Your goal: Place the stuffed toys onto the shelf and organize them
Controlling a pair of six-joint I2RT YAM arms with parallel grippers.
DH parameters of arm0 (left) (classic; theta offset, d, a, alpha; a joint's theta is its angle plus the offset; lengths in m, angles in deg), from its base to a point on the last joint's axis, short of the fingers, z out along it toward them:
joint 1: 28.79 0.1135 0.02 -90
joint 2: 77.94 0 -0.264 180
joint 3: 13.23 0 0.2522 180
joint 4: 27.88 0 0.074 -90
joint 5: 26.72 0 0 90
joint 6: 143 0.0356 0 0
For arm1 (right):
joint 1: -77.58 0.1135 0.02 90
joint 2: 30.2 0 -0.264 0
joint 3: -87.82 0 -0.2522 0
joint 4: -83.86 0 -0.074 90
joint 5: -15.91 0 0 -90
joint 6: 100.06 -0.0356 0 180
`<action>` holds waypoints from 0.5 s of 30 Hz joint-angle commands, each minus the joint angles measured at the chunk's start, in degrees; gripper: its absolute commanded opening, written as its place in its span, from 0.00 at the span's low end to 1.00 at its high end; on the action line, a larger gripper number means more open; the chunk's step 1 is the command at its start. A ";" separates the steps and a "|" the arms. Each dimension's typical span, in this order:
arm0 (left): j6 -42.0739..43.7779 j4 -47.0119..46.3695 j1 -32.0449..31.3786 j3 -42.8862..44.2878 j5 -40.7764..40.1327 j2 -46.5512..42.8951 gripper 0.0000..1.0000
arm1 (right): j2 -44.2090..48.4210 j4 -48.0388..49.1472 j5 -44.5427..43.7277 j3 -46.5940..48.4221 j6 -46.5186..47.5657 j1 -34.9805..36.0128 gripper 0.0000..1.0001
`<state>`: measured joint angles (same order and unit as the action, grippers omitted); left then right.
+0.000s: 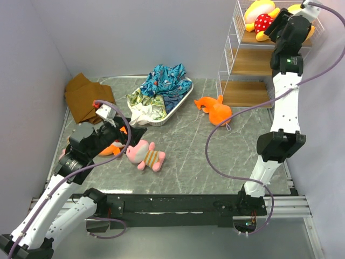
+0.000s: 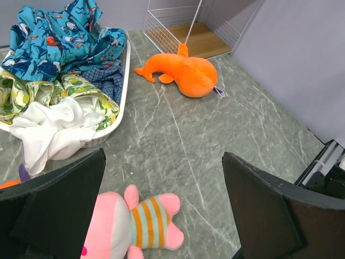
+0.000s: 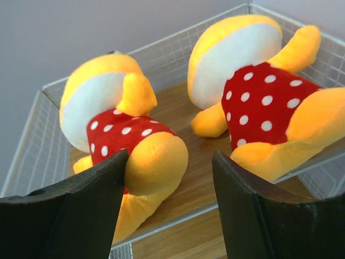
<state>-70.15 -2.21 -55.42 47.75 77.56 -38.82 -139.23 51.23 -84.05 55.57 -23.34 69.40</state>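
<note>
Two yellow stuffed toys with red dotted bodies lie on the shelf's (image 1: pixel 253 62) top board, one on the left (image 3: pixel 124 135) and one on the right (image 3: pixel 259 91). My right gripper (image 3: pixel 170 210) is open at that board's edge; the left toy's foot rests against its left finger. An orange shark (image 1: pixel 215 109) lies on the table near the shelf's foot. A pink toy with a striped belly (image 2: pixel 129 224) lies just below my open left gripper (image 2: pixel 164 210), near its left finger. Another orange toy (image 1: pixel 112 148) is mostly hidden under the left arm.
A white oval tray (image 1: pixel 180 102) holding a blue-patterned cloth heap (image 2: pixel 59 43) stands at the back centre. A brown folded cloth (image 1: pixel 83 97) lies at the back left. The shelf's middle and bottom boards (image 2: pixel 197 40) are bare.
</note>
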 commanded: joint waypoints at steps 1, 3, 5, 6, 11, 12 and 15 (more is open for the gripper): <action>1.15 -1.09 -0.26 0.59 -0.31 -0.71 0.96 | -0.92 0.42 -3.49 1.19 3.43 1.50 0.68; 1.15 -1.09 -0.26 0.68 -0.13 -0.44 0.96 | -0.66 0.68 -3.05 0.48 3.17 1.42 0.59; 1.15 -1.00 -0.26 0.77 0.04 -0.18 0.96 | -0.31 0.59 -2.53 0.39 2.21 1.42 0.38; 1.15 -0.92 -0.17 0.77 0.13 0.00 0.96 | -0.04 0.51 -2.26 0.30 1.68 1.50 0.33; 1.15 -1.18 -0.26 0.59 0.04 -0.18 0.96 | 2.42 1.21 0.02 -0.58 -5.24 1.51 0.16; 1.06 -1.09 -0.17 0.68 0.04 -0.26 0.96 | 2.42 0.95 0.37 -0.05 -6.75 1.51 0.14; 1.06 -1.09 -0.26 0.68 0.04 -0.27 0.96 | 2.77 -1.07 -0.06 0.30 -11.06 1.94 0.09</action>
<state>-70.00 -2.21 -55.42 47.75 77.50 -38.73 -140.13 50.99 -84.77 55.31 -27.71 70.82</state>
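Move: The left one of the two yellow toys in red dotted dresses, already on the top shelf, has its middle about 5 cm ahead of the right hand and 5 cm to its left, roughly level with it. Its twin lies some 5 cm ahead and 8 cm to the right; the shelf's left wire side is about 6 cm ahead and 13 cm left. From the idle left hand the left toy is roughly 35 cm ahead, 50 cm right and 20 cm higher. The left toy's raised leg is pinched near the foot: the right hand first eases about 1.5 cm down and 1 cm forward, bringing its open fingers around the leg, then closes them from well open to nearly shut and shifts some 1 cm to its left with the leg between the pads. ##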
